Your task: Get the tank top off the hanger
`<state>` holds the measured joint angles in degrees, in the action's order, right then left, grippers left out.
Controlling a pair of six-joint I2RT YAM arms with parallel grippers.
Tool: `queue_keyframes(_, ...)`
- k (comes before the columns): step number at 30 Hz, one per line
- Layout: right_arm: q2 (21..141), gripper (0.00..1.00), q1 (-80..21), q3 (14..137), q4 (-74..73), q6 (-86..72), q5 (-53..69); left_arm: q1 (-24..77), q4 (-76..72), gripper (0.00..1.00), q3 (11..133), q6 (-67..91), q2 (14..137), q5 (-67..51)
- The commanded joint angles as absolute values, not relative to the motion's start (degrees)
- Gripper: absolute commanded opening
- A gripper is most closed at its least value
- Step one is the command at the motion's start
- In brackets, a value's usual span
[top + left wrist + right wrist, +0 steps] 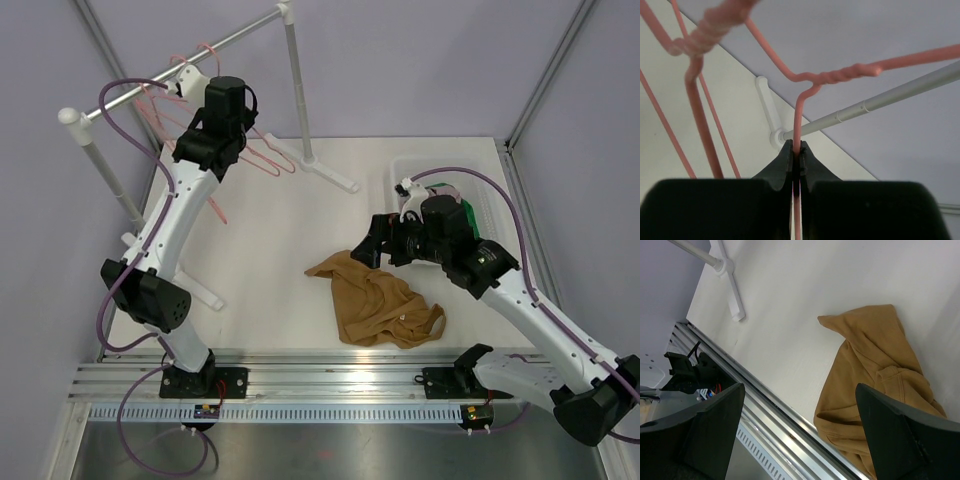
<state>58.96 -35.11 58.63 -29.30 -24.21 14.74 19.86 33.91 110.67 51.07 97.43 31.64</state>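
The tan tank top lies crumpled on the white table, off the hanger; it also shows in the right wrist view. My left gripper is raised by the rack and shut on the thin wire of a pink hanger. In the left wrist view the jaws pinch the wire just below the hanger's twisted neck. My right gripper hovers open and empty high above the tank top's far edge; its fingers stand wide apart.
A white clothes rack with a metal rail stands at the back left, its feet on the table. A second pink hanger hangs beside the held one. A white basket sits behind the right arm. An aluminium rail runs along the near edge.
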Motion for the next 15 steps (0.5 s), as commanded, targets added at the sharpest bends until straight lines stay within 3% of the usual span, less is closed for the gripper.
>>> queue_keyframes(1,59.1,1.00,-35.4,58.4,-26.4,-22.9,16.2,19.2,30.5,0.00,110.9,52.8,94.8,30.6)
queue_keyframes(2,59.7,0.99,-35.4,58.4,-26.4,-22.6,16.2,19.2,30.8,0.07,112.5,52.6,94.9,29.7)
queue_keyframes(3,60.1,1.00,-35.4,58.4,-26.5,-22.2,15.8,19.2,31.3,0.27,113.0,52.5,94.8,29.4)
queue_keyframes(5,61.7,1.00,-35.4,58.1,-27.2,-21.7,15.3,19.2,31.2,0.39,113.6,52.1,94.1,27.6)
queue_keyframes(6,62.3,0.99,-35.6,58.0,-28.2,-21.4,14.2,19.2,31.2,0.49,113.6,52.0,92.9,27.3)
queue_keyframes(9,64.7,0.99,-36.7,57.4,-28.8,-20.8,11.3,19.3,30.5,0.64,112.4,51.3,90.4,25.6)
queue_keyframes(12,68.0,0.99,-38.8,57.4,-30.1,-21.0,7.8,19.4,29.0,0.99,110.8,49.9,86.3,22.2)
queue_keyframes(15,72.5,0.99,-41.2,58.4,-32.9,-20.2,1.9,19.9,28.1,0.99,109.9,47.7,82.5,17.1)
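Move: The left hand grips the emptied hanger; the rail is about 5 cm ahead, 5 cm to the left and 10 cm above. Other hangers hang some 9 cm left of this hand, 5 cm back and 3 cm lower. From the open right hand, the brown tank top lies about 6 cm back, 2 cm right and 23 cm below; the white basket stands 16 cm ahead, 16 cm right and 22 cm below. Left opens off the hanger, rising about 7 cm and back; right sinks 7 cm towards the tank top. ##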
